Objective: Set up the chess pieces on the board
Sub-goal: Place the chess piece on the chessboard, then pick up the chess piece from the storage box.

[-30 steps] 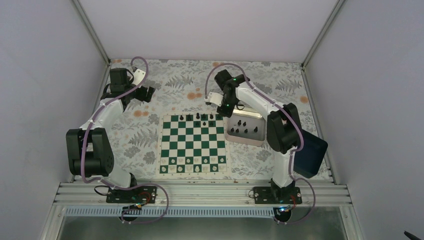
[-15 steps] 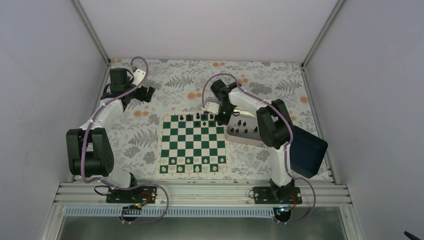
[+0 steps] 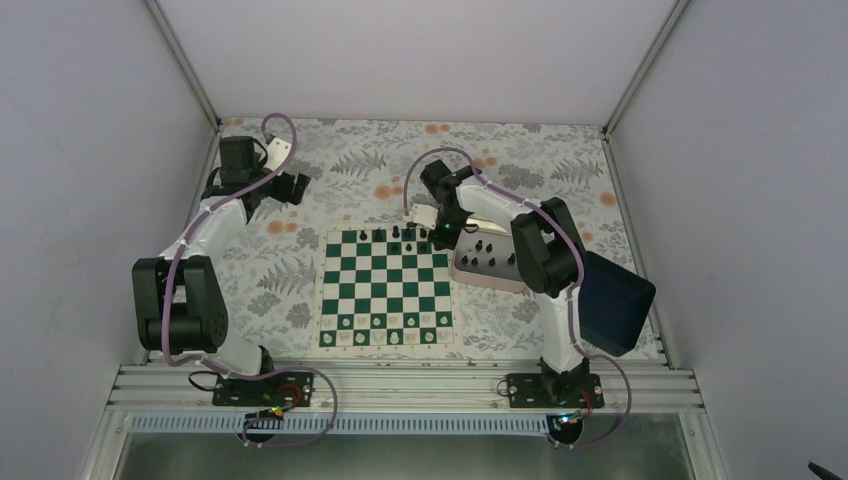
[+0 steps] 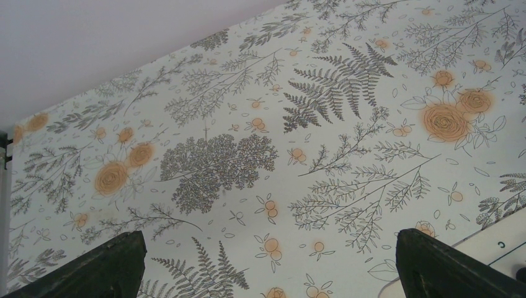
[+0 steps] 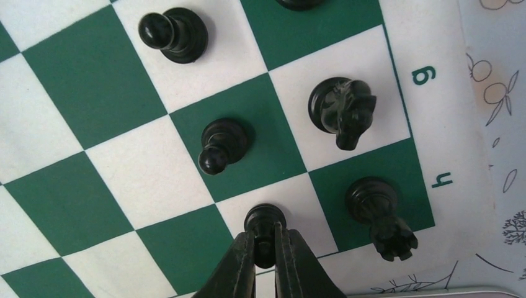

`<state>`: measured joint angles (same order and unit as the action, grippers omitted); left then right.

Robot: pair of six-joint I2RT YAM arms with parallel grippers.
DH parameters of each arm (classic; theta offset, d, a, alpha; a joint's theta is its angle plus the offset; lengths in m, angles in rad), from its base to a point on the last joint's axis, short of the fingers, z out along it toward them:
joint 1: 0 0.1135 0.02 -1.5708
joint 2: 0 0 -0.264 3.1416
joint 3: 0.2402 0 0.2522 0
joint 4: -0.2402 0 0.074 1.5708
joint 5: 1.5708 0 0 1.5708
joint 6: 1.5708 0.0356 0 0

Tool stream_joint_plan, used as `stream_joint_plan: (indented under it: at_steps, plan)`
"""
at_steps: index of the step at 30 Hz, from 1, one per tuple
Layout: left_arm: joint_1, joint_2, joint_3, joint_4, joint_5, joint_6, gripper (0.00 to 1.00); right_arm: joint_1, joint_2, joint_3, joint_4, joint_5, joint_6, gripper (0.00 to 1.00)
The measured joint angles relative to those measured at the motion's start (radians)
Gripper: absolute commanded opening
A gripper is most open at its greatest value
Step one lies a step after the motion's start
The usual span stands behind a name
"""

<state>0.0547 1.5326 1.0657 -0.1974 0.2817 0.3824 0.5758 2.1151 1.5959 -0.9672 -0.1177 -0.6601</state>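
The green and white board [image 3: 385, 290] lies mid-table. Black chess pieces stand on its far rows: in the right wrist view a rook [image 5: 375, 214] on the corner square, a knight [image 5: 342, 110], and two pawns [image 5: 220, 144] [image 5: 173, 34]. My right gripper [image 5: 265, 245] is shut on a black pawn [image 5: 265, 220], upright over the white square beside the rook. From above, that gripper [image 3: 437, 238] is at the board's far right corner. My left gripper [image 4: 267, 267] is open and holds nothing, over the floral cloth far left of the board [image 3: 290, 188].
A silvery tray [image 3: 480, 281] holding more black pieces sits just right of the board, under the right arm. A dark blue box [image 3: 615, 305] lies further right. Small white pieces [image 3: 385, 337] line the board's near rows.
The right arm came down at the board's far right corner, then held almost still. The left arm has not moved.
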Motion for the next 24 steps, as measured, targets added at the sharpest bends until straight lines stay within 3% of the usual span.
stream_joint_plan:
  at_steps: [14, 20, 22, 24]
  plan:
    - [-0.013, 0.000, 0.001, -0.012, -0.003, 0.023, 1.00, -0.013, -0.063, -0.006, -0.023, 0.019, 0.010, 0.42]
    - [-0.209, 0.043, 0.147, -0.120, -0.098, 0.111, 1.00, -0.110, -0.239, -0.021, -0.048, 0.012, 0.004, 0.55]
    - [-0.297, 0.095, 0.283, -0.167, -0.120, 0.138, 1.00, -0.188, -0.300, -0.040, -0.046, 0.002, 0.000, 0.65]
    - [-0.378, 0.154, 0.436, -0.206, -0.139, 0.159, 1.00, -0.269, -0.348, -0.070, -0.038, -0.006, -0.004, 0.96]
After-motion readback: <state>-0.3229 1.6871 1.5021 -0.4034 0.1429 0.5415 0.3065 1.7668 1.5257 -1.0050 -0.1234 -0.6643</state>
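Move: The right fingers still pinch a black pawn on its square, the pawn's middle about 1 cm below the hand point. The black rook stands some 3 cm straight ahead; the neighbouring pawn is about 3 cm to the left, level with it, and the black knight 3 cm ahead and 3 cm left. The tray's middle lies roughly 12 cm right and 2 cm back. From the left hand the held pawn is about 32 cm right, 11 cm back and 16 cm below. Opening in place first, the right fingers let go of the pawn; the hand then rises clear by about 11 cm and sweeps some 10 cm right and a little forward to above the tray's far part, opening further and turning slightly clockwise. The left hand, wide open and empty, starts late and swings about 16 cm right while rising 8 cm, turning clockwise some 20 degrees high above the table beyond the board. ##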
